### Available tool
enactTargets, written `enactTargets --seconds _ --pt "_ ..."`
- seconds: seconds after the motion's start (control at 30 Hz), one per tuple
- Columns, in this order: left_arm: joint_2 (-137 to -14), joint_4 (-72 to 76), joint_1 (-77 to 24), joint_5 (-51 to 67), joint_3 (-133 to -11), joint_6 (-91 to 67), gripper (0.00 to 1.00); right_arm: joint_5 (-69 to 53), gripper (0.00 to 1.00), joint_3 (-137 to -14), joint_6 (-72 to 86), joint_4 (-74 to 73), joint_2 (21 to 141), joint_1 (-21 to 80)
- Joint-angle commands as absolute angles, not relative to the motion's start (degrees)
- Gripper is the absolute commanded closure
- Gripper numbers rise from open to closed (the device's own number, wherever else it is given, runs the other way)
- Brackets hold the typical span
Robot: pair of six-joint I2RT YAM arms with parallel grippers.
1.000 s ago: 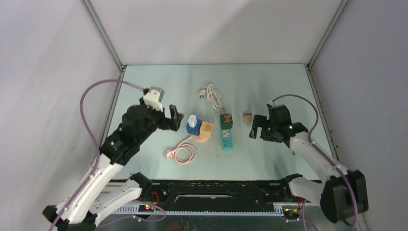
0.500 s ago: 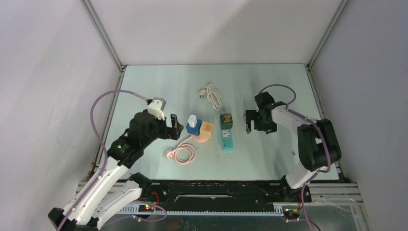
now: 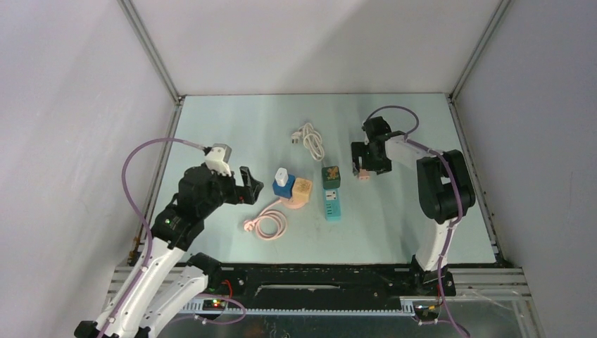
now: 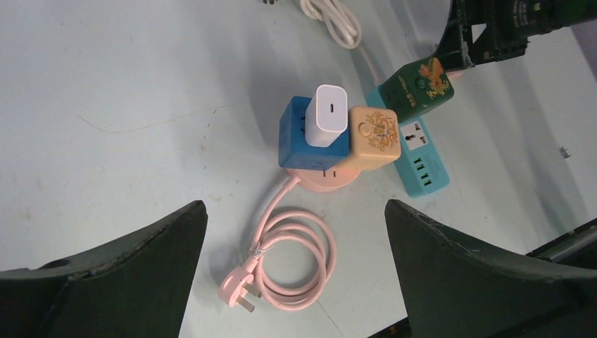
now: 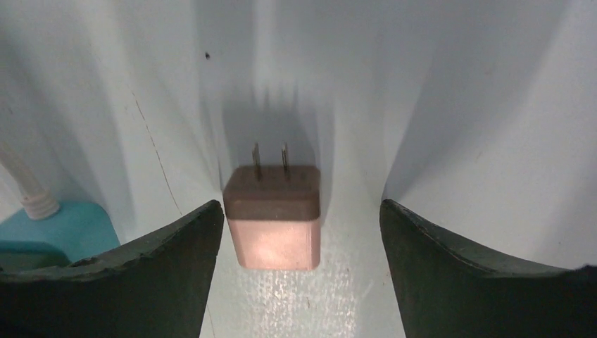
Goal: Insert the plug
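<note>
A small pink plug cube [image 5: 273,215] with two metal prongs lies on the table between the fingers of my right gripper [image 5: 299,267], which is open around it with its left finger close against the cube; in the top view it [image 3: 363,173] sits just below the gripper [image 3: 366,163]. A teal power strip [image 3: 332,203] carries a green adapter [image 3: 330,175]. My left gripper [image 4: 296,274] is open and empty above a coiled pink cord [image 4: 281,257].
A pink round socket base holds a blue cube [image 4: 304,134] with a white charger [image 4: 329,116] and a tan adapter [image 4: 374,137]. A white cable [image 3: 310,139] lies at the back. The frame walls stand left and right.
My right gripper swung left and toward the back, ending over the pink plug cube. My left arm drew back slightly toward the near left.
</note>
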State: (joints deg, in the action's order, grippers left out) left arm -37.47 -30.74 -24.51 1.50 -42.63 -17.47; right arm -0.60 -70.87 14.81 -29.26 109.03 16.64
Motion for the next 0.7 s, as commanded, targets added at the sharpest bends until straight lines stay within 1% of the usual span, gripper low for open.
enactTargets --seconds 0.0,0.03,0.1,0.2,0.33,0.43,0.53,0.67 --pt "-36.71 -26.67 -22.00 7.14 -41.29 -18.72 0.00 -1.09 0.18 -73.62 14.13 -28.27 111.74 16.55" --pt "-36.59 -26.55 -21.54 7.44 -41.16 -18.72 0.00 -0.75 0.21 -73.67 14.21 -28.30 111.65 16.56" --pt "-36.56 -26.54 -21.14 7.63 -41.12 -18.64 0.00 -0.03 0.30 -73.62 14.55 -28.54 111.41 16.62" --pt "-36.56 -26.55 -20.72 7.94 -41.09 -18.55 0.00 -0.07 0.51 -73.59 14.74 -29.14 111.25 16.71" --pt "-36.43 -26.29 -20.03 8.93 -41.00 -18.77 0.00 0.00 0.73 -73.59 14.74 -30.65 110.51 17.40" --pt "-36.22 -26.27 -19.62 8.81 -40.88 -18.81 0.00 1.51 0.82 -73.15 14.68 -31.61 108.71 17.86" --pt "-36.28 -26.15 -19.36 8.77 -40.70 -18.87 0.00 0.93 0.84 -71.68 14.57 -31.87 105.16 18.19" --pt "-37.67 -26.65 -18.93 8.68 -40.91 -19.07 0.00 0.96 0.86 -68.60 14.31 -32.10 97.41 18.12"
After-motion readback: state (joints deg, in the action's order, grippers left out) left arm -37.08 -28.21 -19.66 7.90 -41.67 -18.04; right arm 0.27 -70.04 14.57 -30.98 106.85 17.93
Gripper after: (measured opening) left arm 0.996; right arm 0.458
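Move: The pink-brown adapter stands almost between the right hand's open fingers, about 1 cm ahead and 1 cm left of their midpoint, at its height. The green cube is roughly 12 cm left, 2 cm back and 3 cm higher, on the power strip, whose middle is some 11 cm left and 8 cm back. The white cord coil lies about 18 cm left and 11 cm ahead. From the left hand, the adapter is around 13 cm ahead, 35 cm right and 19 cm below. Forward barely 1 cm over the adapter, the right hand then stays low while its fingers shut from nearly wide open to about half, pinching the adapter by its left and right sides. With this new grip kept, the hand draws back about 2 cm towards the base, and at the very end starts to rise, not quite 1 cm; the wrist hardly turns. ##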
